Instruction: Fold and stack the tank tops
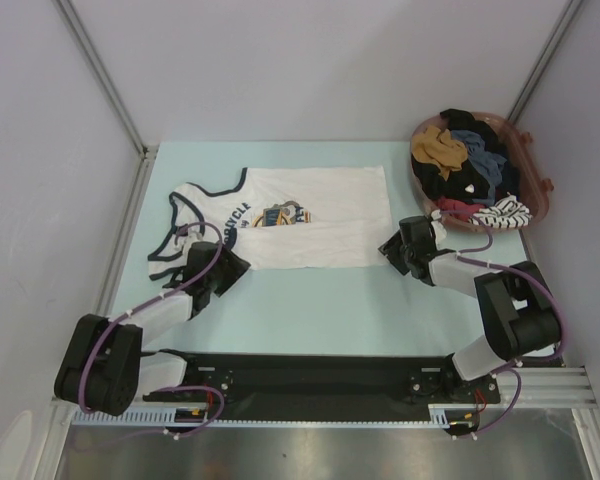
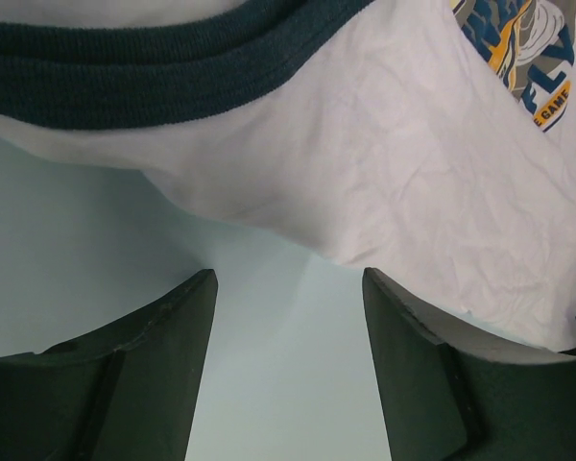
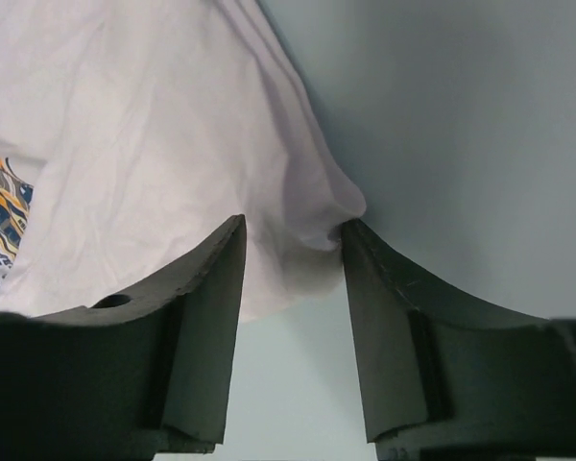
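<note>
A white tank top [image 1: 310, 215] with navy trim and a printed chest lies flat on the table, straps to the left. My left gripper [image 1: 225, 262] sits at its near left edge. In the left wrist view this gripper [image 2: 288, 274] is open with bare table between its fingers, the cloth edge [image 2: 384, 192] just ahead. My right gripper [image 1: 392, 248] is at the near right corner. Seen from its wrist, the right gripper [image 3: 293, 230] is open and the hem corner [image 3: 317, 216] lies bunched between the fingertips. Grey-blue cloth [image 1: 477, 148] shows in the basket.
A brown basket [image 1: 543, 190] at the back right holds a jumble of black, mustard, red and striped clothes. Grey walls and metal posts enclose the pale green table [image 1: 310, 310]. The arms' base rail [image 1: 310, 375] runs along the near edge.
</note>
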Motion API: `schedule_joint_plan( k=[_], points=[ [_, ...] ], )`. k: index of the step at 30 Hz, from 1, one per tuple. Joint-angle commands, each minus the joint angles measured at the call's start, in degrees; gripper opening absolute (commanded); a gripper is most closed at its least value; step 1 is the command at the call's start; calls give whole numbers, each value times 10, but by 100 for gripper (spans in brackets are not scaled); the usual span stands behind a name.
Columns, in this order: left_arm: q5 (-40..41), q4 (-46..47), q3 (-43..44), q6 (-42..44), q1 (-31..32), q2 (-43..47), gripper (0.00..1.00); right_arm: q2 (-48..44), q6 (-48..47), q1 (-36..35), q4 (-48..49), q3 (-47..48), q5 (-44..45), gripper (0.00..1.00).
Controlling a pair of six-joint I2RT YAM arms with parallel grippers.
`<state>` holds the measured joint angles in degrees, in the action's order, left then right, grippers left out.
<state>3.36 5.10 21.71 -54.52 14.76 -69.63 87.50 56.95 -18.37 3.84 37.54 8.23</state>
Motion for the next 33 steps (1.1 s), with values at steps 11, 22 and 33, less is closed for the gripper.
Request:
schedule_joint_plan(
  k=[11,22,33],
  points=[
    [87,0,9,-17,-25,0,66,4,-10,-2,-35,21,53,5],
    [103,32,55,-17,-41,-80,45,-22,-21,-3,-36,3,44,0],
    [80,-26,37,15,-53,-28,0,-45,-59,5,-102,3,35,0]
  ],
)
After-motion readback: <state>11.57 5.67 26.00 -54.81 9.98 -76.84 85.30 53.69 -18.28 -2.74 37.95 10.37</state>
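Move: The near folded edge of the white tank top, by its neck-and-armhole end, lies about 5 cm left, 3 cm ahead and 1 cm below the left hand; the dark trim there is some 11 cm ahead and 3 cm left. The tank top's right near corner is about 1 cm ahead, 1 cm right and 1 cm below the right hand; the printed logo sits roughly 32 cm left, 14 cm ahead. The laundry basket is around 28 cm right and 28 cm ahead. Left hand shifts about 5 cm left and forward, pinching the near edge; right pinches its corner, easing back. ##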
